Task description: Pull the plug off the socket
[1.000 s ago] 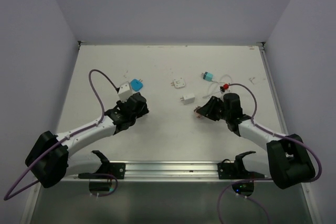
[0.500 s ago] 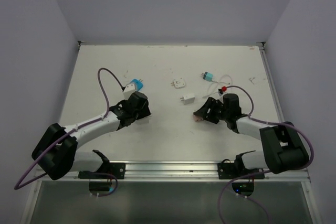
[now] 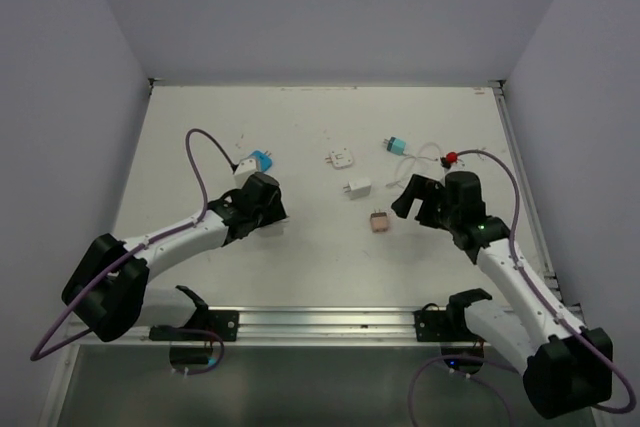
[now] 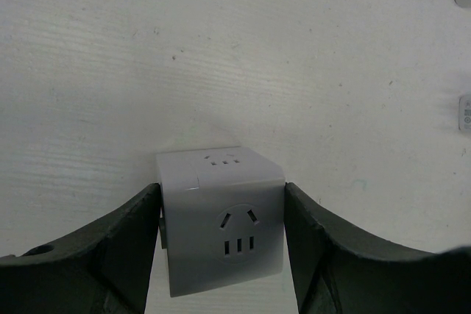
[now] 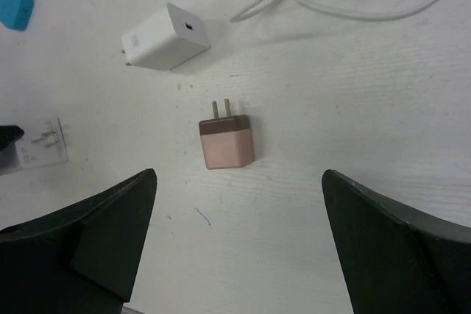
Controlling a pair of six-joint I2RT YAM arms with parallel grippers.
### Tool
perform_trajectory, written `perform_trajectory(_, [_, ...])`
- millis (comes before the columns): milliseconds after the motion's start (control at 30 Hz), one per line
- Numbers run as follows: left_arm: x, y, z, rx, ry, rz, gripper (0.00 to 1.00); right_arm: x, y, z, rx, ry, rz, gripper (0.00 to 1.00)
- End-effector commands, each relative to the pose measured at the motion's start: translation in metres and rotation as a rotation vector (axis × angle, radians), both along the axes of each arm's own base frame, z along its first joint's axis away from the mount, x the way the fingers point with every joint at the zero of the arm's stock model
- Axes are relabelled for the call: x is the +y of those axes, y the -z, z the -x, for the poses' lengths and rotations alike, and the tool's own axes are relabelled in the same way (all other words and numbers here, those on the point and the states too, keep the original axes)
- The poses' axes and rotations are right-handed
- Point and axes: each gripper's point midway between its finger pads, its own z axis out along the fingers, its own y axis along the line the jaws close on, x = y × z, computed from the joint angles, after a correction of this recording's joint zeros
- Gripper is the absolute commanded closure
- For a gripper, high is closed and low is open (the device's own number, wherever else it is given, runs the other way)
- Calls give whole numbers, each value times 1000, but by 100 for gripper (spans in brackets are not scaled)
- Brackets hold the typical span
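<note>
The white cube socket [image 4: 221, 229] has dark slots on its top and front faces. It sits between my left gripper's [image 4: 221, 190] fingers, which press on both of its sides. In the top view the socket [image 3: 244, 169] is at the left gripper [image 3: 254, 185], mid-left on the table. The pink plug [image 3: 378, 222] lies loose on the table. In the right wrist view it [image 5: 227, 143] lies prongs away, just ahead of my right gripper [image 5: 239, 182]. The right gripper [image 3: 404, 197] is wide open and empty, to the right of the plug.
A blue plug [image 3: 262, 160] lies beside the socket. A white charger block [image 3: 356, 189], a flat white plug [image 3: 340, 158], a teal adapter [image 3: 394, 145] and a white cable [image 3: 428, 152] lie at the back middle. Grey walls close in the white table [image 3: 300, 267].
My right gripper has let go of the pink plug, left it on the table, and drawn back to the right. The left arm shifted a little with the socket, then stayed still.
</note>
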Motion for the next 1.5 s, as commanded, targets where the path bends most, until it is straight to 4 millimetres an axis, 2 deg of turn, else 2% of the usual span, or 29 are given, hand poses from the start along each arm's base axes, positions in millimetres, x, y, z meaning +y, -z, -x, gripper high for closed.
perform_trajectory(0, [-4, -22, -14, -56, 1, 25, 38, -27, -38, 9, -43, 37, 129, 1])
perform_trajectory(67, [-3, -26, -15, -62, -4, 24, 26, -35, -51, 14, -49, 58, 161, 1])
perform_trajectory(100, [-3, -29, -16, -67, -3, 25, 23, -39, -71, 12, -100, 72, 171, 1])
perform_trajectory(133, [-2, -31, -15, -70, -5, 24, 20, -43, -78, 16, -103, 79, 185, 1])
perform_trajectory(167, [-2, -34, -16, -76, -7, 27, 11, -45, -95, 15, -141, 88, 188, 1])
perform_trajectory(200, [-2, -35, -16, -78, -8, 27, 7, -48, -106, 17, -169, 92, 198, 1])
perform_trajectory(267, [-1, -41, -16, -90, -10, 34, 0, -56, -118, 21, -186, 113, 226, 1])
perform_trajectory(300, [0, -44, -16, -93, -11, 34, 1, -60, -136, 22, -230, 122, 233, 1])
perform_trajectory(333, [2, -49, -15, -102, -12, 31, 0, -65, -140, 26, -229, 135, 253, 1])
perform_trajectory(367, [1, -58, -17, -118, -12, 38, 0, -69, -156, 28, -265, 146, 265, 1])
perform_trajectory(400, [3, -66, -17, -132, -16, 40, 0, -73, -164, 30, -280, 156, 278, 1])
perform_trajectory(500, [12, -105, -19, -208, -29, 35, 0, -90, -190, 40, -332, 199, 338, 1])
perform_trajectory(533, [21, -120, -16, -240, -39, 13, 1, -95, -197, 46, -342, 212, 355, 1])
perform_trajectory(567, [24, -143, -19, -283, -45, 16, 0, -101, -212, 50, -376, 234, 367, 1])
perform_trajectory(633, [36, -172, -14, -337, -26, -30, 0, -109, -224, 58, -403, 242, 407, 1])
perform_trajectory(667, [37, -198, -16, -388, -17, -24, 0, -114, -240, 64, -446, 251, 420, 1])
perform_trajectory(700, [41, -210, -14, -409, -10, -35, 0, -120, -249, 69, -468, 273, 437, 1])
perform_trajectory(733, [50, -224, -8, -432, 2, -69, 0, -124, -254, 74, -482, 281, 446, 1])
perform_trajectory(767, [54, -250, -5, -480, 2, -61, 0, -129, -268, 82, -524, 299, 453, 1])
perform_trajectory(800, [60, -258, 0, -489, 20, -96, 1, -134, -274, 87, -538, 315, 466, 1])
perform_trajectory(867, [73, -298, 11, -572, 4, -84, 0, -140, -294, 102, -605, 330, 472, 1])
perform_trajectory(900, [79, -308, 18, -592, 17, -104, 0, -143, -299, 107, -620, 336, 479, 1])
perform_trajectory(933, [86, -333, 27, -650, 11, -78, 1, -145, -309, 115, -651, 344, 473, 1])
perform_trajectory(1033, [106, -372, 50, -748, -3, -58, 0, -153, -322, 129, -699, 371, 478, 1])
perform_trajectory(1100, [118, -387, 62, -786, -25, -52, 0, -156, -330, 139, -736, 387, 469, 1])
perform_trajectory(1133, [130, -403, 74, -828, -51, -43, 0, -157, -334, 141, -758, 391, 465, 1])
perform_trajectory(1267, [156, -424, 99, -900, -102, -35, 0, -162, -345, 154, -827, 396, 469, 1])
perform_trajectory(1433, [191, -429, 127, -963, -199, -28, 0, -167, -359, 166, -901, 415, 467, 1])
perform_trajectory(1467, [193, -424, 127, -959, -212, -36, 0, -168, -360, 168, -910, 417, 461, 1])
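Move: Between the left fingers sits the white socket, its middle about 2 cm below the hand point. The blue plug is some 15 cm ahead of that hand and 4 cm left, the pink plug about 22 cm to its right, level with it. From the open right hand the pink plug lies 1 cm ahead, 6 cm left and roughly 8 cm below; the white plug is 8 cm ahead and 10 left, the flat white plug 17 ahead and 13 left. Opening from the white socket, the left hand lets go and eases straight up a few centimetres, then speeds up and away, about 44 cm in all, later swinging left and back as its fingers tip up some 55 degrees. The right hand, already empty and open, keeps climbing away from the pink plug, about 34 cm, drawing right and back and tilting its fingers up. ##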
